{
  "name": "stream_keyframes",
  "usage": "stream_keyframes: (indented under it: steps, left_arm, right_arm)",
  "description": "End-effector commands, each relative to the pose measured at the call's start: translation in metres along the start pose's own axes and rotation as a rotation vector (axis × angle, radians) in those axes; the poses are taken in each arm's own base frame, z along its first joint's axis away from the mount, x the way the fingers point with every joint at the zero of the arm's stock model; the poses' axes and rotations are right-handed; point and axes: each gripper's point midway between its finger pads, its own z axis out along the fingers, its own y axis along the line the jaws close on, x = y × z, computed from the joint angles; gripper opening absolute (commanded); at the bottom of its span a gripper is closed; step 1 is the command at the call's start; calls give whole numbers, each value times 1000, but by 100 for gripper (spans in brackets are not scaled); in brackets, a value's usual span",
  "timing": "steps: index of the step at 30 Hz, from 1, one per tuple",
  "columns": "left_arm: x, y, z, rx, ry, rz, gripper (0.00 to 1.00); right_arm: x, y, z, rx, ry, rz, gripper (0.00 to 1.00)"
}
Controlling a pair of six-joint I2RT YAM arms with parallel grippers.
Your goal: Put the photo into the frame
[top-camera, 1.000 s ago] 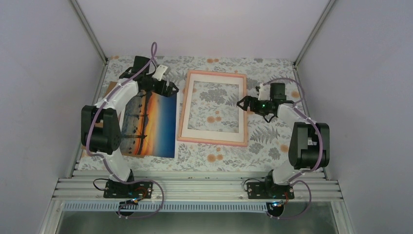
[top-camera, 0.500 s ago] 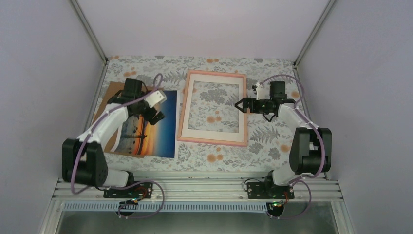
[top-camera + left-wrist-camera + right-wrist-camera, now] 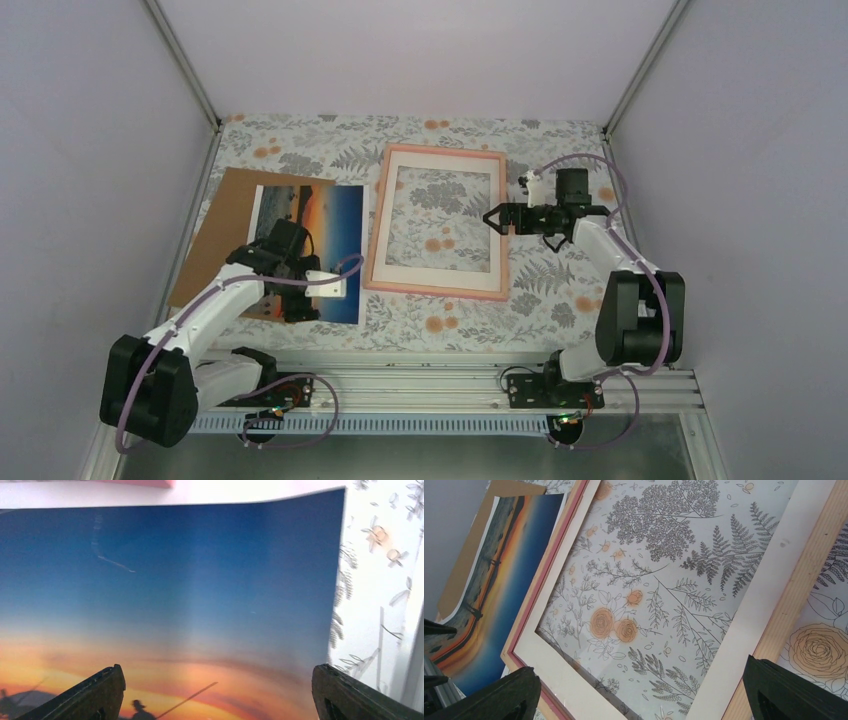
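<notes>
The photo (image 3: 322, 215), an orange sunset under blue sky, lies flat on the table left of the frame, partly on brown cardboard (image 3: 215, 215). My left gripper (image 3: 305, 291) hovers open over the photo's near end. In the left wrist view the photo (image 3: 190, 580) fills the picture and the open left gripper (image 3: 217, 695) straddles its orange band with nothing held. The pink frame (image 3: 438, 289) lies flat mid-table, with a cream mat (image 3: 437, 268) inside it. My right gripper (image 3: 497, 218) stands open above the frame's right edge. The right wrist view shows the open right gripper (image 3: 639, 695) over the frame (image 3: 546, 565).
A floral tablecloth (image 3: 560, 290) covers the table and shows through the frame's opening. The brown cardboard (image 3: 474, 545) sticks out beyond the photo (image 3: 499, 580) on the left. An aluminium rail (image 3: 400, 385) runs along the near edge. Walls close in on both sides.
My left arm has pulled back from the photo's far end to its near end, uncovering the far half. Its jaws have narrowed very slightly. The right gripper has barely shifted.
</notes>
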Motion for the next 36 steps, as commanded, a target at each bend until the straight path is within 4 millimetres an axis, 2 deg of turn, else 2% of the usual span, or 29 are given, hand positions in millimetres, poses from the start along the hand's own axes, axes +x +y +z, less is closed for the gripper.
stream_keyframes:
  steps: [1,4,6,10,15,21,25,27,36]
  left_arm:
    - [7,-26,6,79,42,83,91]
    - [13,-42,17,111,77,113,89]
    - [16,-43,24,96,99,112,89]
    - [14,-25,33,-1,130,101,78]
    - [-1,2,27,-129,108,88,60]
    - [-18,5,3,-124,55,118,26]
    - [-21,12,-11,-133,69,106,3]
    - [-21,20,-21,-151,87,110,2]
    - [-10,96,-98,-323,154,78,2]
  right_arm:
    - [-3,14,-10,-15,-34,-49,100]
    - [-2,14,-11,-12,-37,-51,100]
    - [-2,15,-12,-13,-41,-53,100]
    - [-3,18,-13,-27,-43,-55,100]
    - [-13,29,-17,-67,-70,-114,100]
    - [-36,52,-34,-120,-181,-304,100]
    - [-46,70,-36,-174,-227,-418,100]
    - [-48,82,-35,-204,-239,-489,100]
    - [-32,146,-17,-342,-250,-841,100]
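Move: The photo lies flat under the open left gripper, its middle roughly 10 cm ahead, 2 cm right and 5 cm below; its near edge is only about 8 cm back. The cardboard is centred some 12 cm ahead and 12 cm left, partly beneath the photo; the frame is about 18 cm ahead and 34 cm right. From the right gripper, the photo's middle is about 46 cm left, 6 cm back, 11 cm below, while the frame's is some 13 cm left and 2 cm ahead. Bring the left gripper back and down about 4 cm to straddle the photo's near edge, then close it fully while easing forward, pinching that edge, and carry it up some 12 cm and forward. Meanwhile raise the open right gripper about 8 cm and swing it left over the frame towards the photo, tipping its fingers up some 30 degrees and turning counter-clockwise. ##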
